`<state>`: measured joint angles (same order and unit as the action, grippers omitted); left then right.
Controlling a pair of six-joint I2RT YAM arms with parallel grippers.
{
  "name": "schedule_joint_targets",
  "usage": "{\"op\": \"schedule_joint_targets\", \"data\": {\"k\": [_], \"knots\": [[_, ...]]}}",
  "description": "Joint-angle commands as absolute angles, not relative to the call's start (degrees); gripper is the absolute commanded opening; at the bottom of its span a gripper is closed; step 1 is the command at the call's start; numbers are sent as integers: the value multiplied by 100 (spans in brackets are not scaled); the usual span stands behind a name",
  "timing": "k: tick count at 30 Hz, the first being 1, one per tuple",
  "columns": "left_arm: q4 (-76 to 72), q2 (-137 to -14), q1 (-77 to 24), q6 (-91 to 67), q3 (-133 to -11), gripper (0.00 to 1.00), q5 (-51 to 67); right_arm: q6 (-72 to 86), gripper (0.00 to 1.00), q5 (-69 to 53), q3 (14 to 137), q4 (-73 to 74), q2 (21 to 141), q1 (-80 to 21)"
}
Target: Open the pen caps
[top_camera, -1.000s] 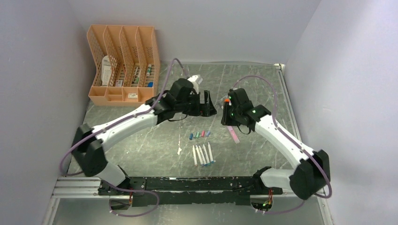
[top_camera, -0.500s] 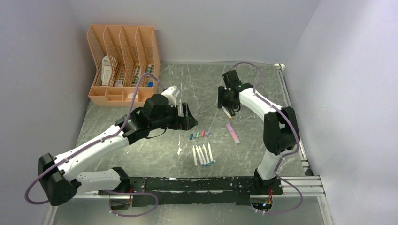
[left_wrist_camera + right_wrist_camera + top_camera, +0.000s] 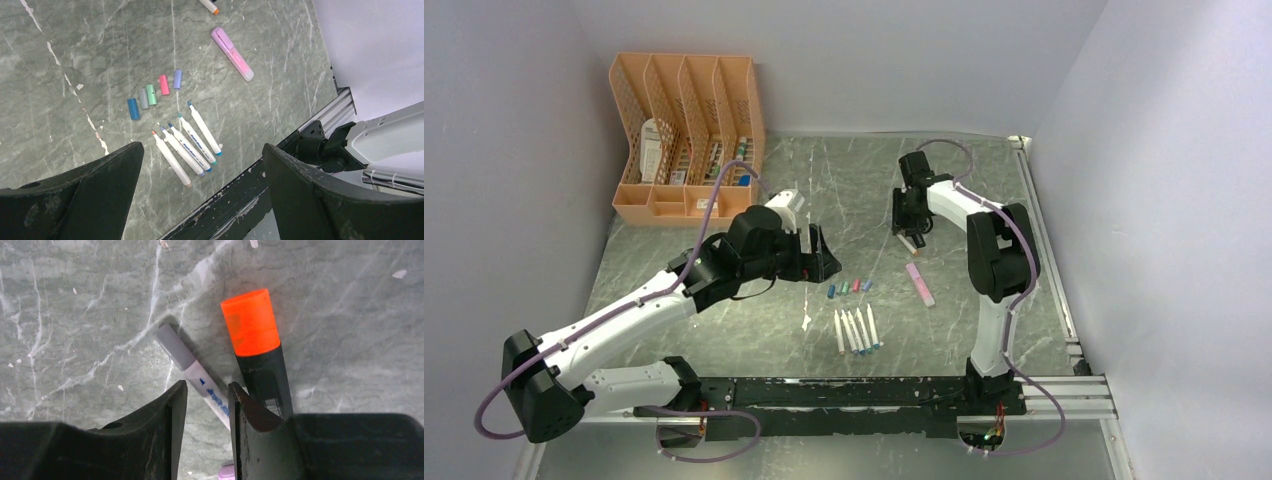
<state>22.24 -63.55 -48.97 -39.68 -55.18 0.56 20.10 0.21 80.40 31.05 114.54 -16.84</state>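
Observation:
Several loose pen caps (image 3: 151,94), blue, grey, teal, pink and purple, lie in a row on the table (image 3: 744,320). The same caps (image 3: 849,287) show mid-table from above. Below them lie several uncapped white pens (image 3: 185,145). My left gripper (image 3: 202,150) hovers wide open above them, holding nothing; from above the left gripper (image 3: 819,258) sits left of the caps. My right gripper (image 3: 207,390) is low at the far side, the right gripper (image 3: 906,235) pointing down. Its jaws stand narrowly apart around a white pen (image 3: 197,372) with a grey-purple cap (image 3: 172,346), a gap beside the left finger. A black marker's orange cap (image 3: 250,322) lies just right of the jaws.
A pink and purple highlighter (image 3: 919,283) lies right of the caps, also the highlighter (image 3: 232,47) in the left wrist view. An orange file organizer (image 3: 686,140) stands at the back left. The black base rail (image 3: 844,392) runs along the near edge.
A second ago both grippers met mid-table. The left arm has drawn back left and down. The right arm has swung to the far side and lowered over the capped pen and orange marker.

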Motion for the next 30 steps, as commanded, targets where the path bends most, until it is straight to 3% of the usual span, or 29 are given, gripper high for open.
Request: {"op": "schedule_joint_targets", "data": {"k": [1,19,20,23,30], "knots": [[2221,-6413,-4925,-3973,-5563,100,-26,1873,35,-31,8244,2993,11733,-1655],[2061,-6876,-4923,-3974,-5670,100,172,1734,33,868,7054,3206,11284,-1898],[2062,-6898,-4923,-3968,-5688,100,188,1716,28,871,6997,3193,11277,-1907],[1992,-6939,-4922,-3970,-5680,99,215,1639,1,825,6960,3152,11364,-1908],[1796,-6934,-4929,-3990,-5546,99,175,1502,0,428,7728,3168,11320,-1912]]}}
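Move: The grey-capped white pen lies slantwise, its cap pointing ahead-left and its middle about 2 cm back, 1 cm right and 2 cm below the right hand. The orange-and-black highlighter sits about 1 cm ahead and 3 cm right of that hand. The pink highlighter lies some 13 cm back and 4 cm right. From the left hand the white pen is roughly 17 cm ahead, 17 cm right and 20 cm below. The right fingers close from part-open and pinch the white pen's barrel behind its grey cap. Before that the hand eases slightly forward and down, then draws back about 3 cm and a little right along the pen, tilting its left side down some 5 degrees. The left hand, wide open, sinks about 3 cm. ##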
